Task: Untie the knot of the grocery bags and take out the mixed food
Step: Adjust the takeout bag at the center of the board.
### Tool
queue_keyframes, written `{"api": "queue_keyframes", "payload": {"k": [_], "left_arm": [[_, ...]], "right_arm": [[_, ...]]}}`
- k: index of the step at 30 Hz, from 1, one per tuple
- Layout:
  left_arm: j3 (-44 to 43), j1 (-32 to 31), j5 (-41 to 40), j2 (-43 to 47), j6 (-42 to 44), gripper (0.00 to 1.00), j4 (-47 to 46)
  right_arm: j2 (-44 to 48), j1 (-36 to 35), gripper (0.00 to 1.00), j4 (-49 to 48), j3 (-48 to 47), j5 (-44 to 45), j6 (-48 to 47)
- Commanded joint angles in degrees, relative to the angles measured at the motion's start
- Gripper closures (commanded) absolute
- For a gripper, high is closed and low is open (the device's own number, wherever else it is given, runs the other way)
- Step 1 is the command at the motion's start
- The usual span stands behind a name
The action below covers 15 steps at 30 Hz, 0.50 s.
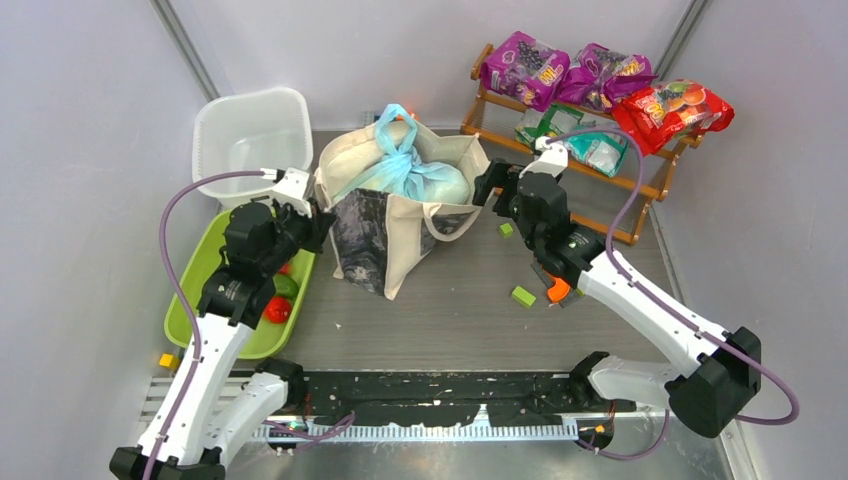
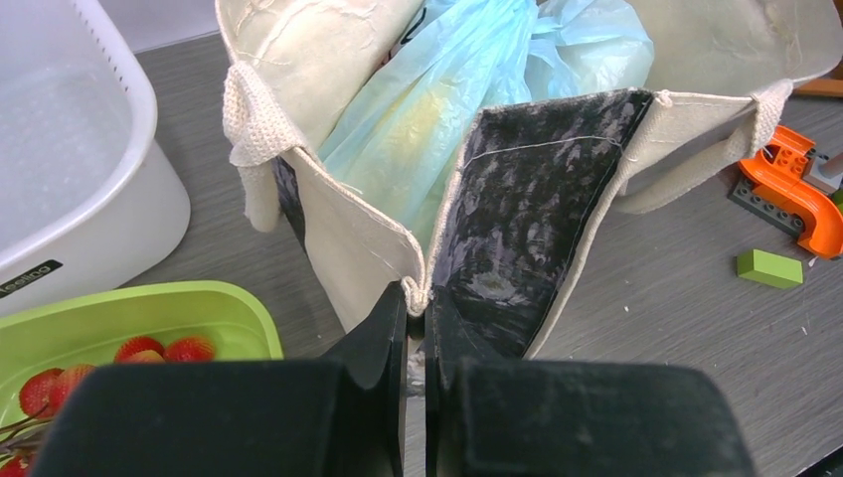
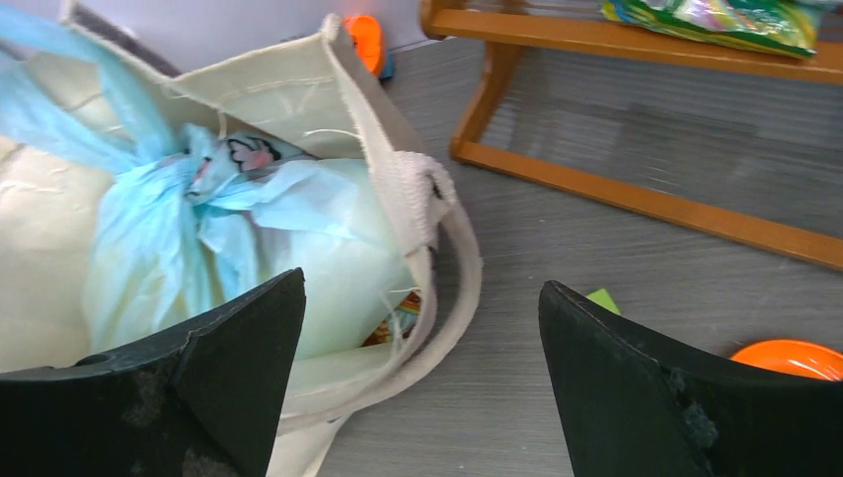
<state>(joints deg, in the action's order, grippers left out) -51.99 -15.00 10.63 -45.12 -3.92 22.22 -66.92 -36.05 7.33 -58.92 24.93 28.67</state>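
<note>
The cream canvas tote (image 1: 385,235) stands mid-table with the tied light-blue bag (image 1: 415,178) inside it. The knot (image 1: 398,140) sticks up above the tote's mouth and shows as a bunched twist (image 3: 199,174) in the right wrist view. My left gripper (image 2: 418,308) is shut on the corner seam of the tote's rim (image 2: 422,293), at the tote's left side (image 1: 318,215). The right gripper (image 3: 420,288) hangs open just off the tote's right edge, over its loop handle (image 3: 457,268), touching nothing. A colourful packet (image 3: 403,318) peeks out under the blue bag.
A white tub (image 1: 250,135) stands back left. Before it is a green tray (image 1: 200,290) with red and green fruits (image 1: 278,300). A wooden rack (image 1: 600,150) at the back right carries purple, teal and red packets. Small green blocks (image 1: 523,296) and an orange toy (image 1: 558,290) lie near the right arm.
</note>
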Motion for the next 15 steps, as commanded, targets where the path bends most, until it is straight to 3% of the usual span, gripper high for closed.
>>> {"api": "queue_keyframes", "payload": {"k": [1,8,10,15], "left_arm": [[0.38,-1.98,-0.59,0.09,1.1,1.0,3.7],[0.47,-3.0,-1.14,-0.16,1.39,1.0,3.89],[0.55,-3.38,-0.78,-0.07,1.97,1.0,3.77],[0.68,-5.39,0.62,0.47,3.7,1.0,3.82]], "right_arm": [[-0.09,-0.05,0.11,-4.46,1.97,5.54,0.48],[-5.08,2.63,0.24,-4.53,-1.16,0.11,-0.29],[-6.74,4.73,0.33,-5.36,-1.32,-3.99,0.74],[-9.13,9.9,0.71,-10.56,-2.28,-12.56,1.43]]}}
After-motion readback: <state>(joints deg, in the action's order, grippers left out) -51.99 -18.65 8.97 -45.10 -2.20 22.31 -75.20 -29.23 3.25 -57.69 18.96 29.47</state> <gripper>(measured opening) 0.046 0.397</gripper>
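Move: The part to take is the grocery bag's right-hand rim, at the root of its near strap: about 4 cm ahead of the open right gripper and 6 cm below, hardly off to the side. The blue takeout bag's middle lies some 14 cm left and 4 cm ahead of this gripper, the small green block about 7 cm right and 2 cm ahead, down on the table. From the left gripper, already pinching the near-left rim corner, the strap root lies roughly 30 cm right and 11 cm ahead. Lower the right gripper about 5 cm onto the grocery bag's right rim, adding some 4 cm of forward reach, mostly in the second half. Tip the fingers down slightly and close them from wide open to less than half, one on each side of the strap root. Keep the left gripper shut on the near-left rim corner, easing it about 1 cm to the right. ##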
